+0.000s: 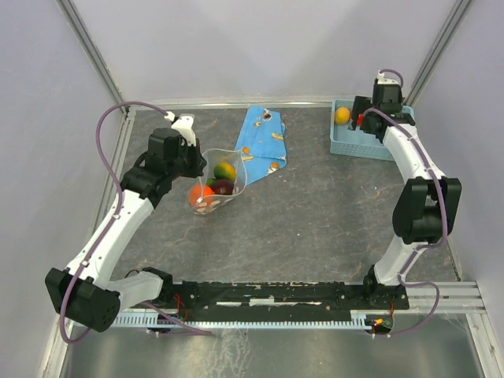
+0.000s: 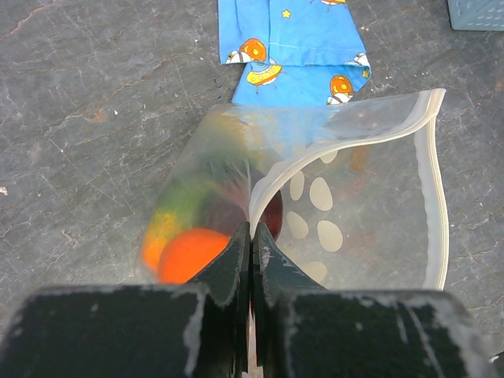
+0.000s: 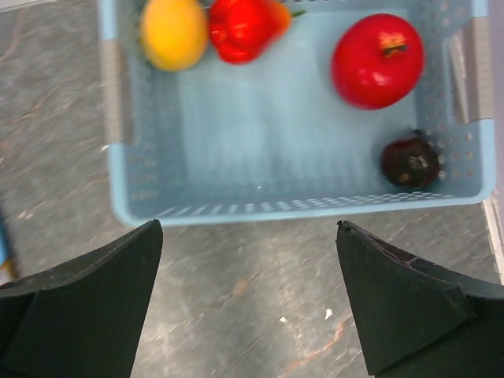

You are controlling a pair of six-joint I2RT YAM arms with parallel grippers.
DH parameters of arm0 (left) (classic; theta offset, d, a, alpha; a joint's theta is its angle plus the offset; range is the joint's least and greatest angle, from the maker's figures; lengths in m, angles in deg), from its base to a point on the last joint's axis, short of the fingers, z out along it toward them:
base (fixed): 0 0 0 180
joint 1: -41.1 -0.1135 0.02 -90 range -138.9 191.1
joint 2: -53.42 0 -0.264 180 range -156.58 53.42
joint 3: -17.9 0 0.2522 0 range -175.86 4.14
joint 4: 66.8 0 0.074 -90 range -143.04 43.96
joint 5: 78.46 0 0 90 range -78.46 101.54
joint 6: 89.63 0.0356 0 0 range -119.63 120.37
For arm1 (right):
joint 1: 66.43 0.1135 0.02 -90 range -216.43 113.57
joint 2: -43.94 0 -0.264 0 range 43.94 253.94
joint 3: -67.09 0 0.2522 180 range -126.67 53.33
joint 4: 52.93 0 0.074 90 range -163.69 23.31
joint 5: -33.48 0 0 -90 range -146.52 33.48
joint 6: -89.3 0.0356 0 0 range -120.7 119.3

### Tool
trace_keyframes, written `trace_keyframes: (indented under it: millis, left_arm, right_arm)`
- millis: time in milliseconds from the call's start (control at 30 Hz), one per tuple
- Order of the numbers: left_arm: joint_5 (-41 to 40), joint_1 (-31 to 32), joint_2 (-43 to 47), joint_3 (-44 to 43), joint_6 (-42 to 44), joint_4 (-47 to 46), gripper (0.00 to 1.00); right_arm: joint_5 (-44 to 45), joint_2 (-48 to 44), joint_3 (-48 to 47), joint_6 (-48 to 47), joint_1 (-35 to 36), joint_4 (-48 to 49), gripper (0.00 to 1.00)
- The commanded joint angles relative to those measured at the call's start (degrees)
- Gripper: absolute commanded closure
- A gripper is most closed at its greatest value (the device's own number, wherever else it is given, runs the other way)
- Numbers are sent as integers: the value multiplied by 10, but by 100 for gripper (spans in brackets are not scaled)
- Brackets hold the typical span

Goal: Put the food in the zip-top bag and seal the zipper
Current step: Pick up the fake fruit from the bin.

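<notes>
The clear zip-top bag (image 1: 230,183) with white dots lies left of centre, mouth held open. My left gripper (image 2: 252,230) is shut on the bag's mouth edge, pinching the whitish zipper (image 2: 433,197) strip. Inside the bag sit an orange fruit (image 2: 189,253), a green-yellow one (image 2: 177,206) and a dark purple one (image 1: 224,187). At the back right my right gripper (image 3: 248,228) hangs open and holds nothing, just short of the basket's near wall. More food lies in the basket: a yellow fruit (image 3: 173,31), a red pepper-like piece (image 3: 244,27), a red round fruit (image 3: 376,59) and a dark purple fruit (image 3: 409,161).
The light-blue mesh basket (image 3: 276,209) stands in the back right corner (image 1: 346,147). A flat blue wrapper (image 1: 264,142) with orange prints lies just behind the bag. Metal frame rails border the table on the left, the right and the back.
</notes>
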Motion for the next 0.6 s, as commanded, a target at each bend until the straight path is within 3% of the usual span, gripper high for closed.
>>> trace_keyframes:
  millis: [0,567]
  left_arm:
    - [-4,-3,12,2,26,-35,97]
    - [-5,-12,-8,4,30,-35,97]
  right_arm:
    - [25,40,-40,-15,-40,65,1]
    - [19,220,-160,-60,-130,145,1]
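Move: The red tomato in the bin lies about 10 cm ahead of my right hand, some 14 cm to its right and 13 cm below. Nearly level with it in the bin, the red pepper is 11 cm left of the tomato and 5 cm farther out, the yellow fruit 17 cm left and 6 cm farther out, and the dark fruit 8 cm nearer and 2 cm right. From my left hand, the tomato is roughly 75 cm right, 27 cm ahead and 17 cm down. With fingers already wide open and kept so, I sweep my right hand about 12 cm to the right across the bin, reaching some 7 cm forward and sinking 6 cm on the way, towards the tomato. The wrist turns about 10 degrees clockwise, bringing the tomato between the sightlines of the fingers. My left hand stays put and keeps the zip bag's rim pinched. ##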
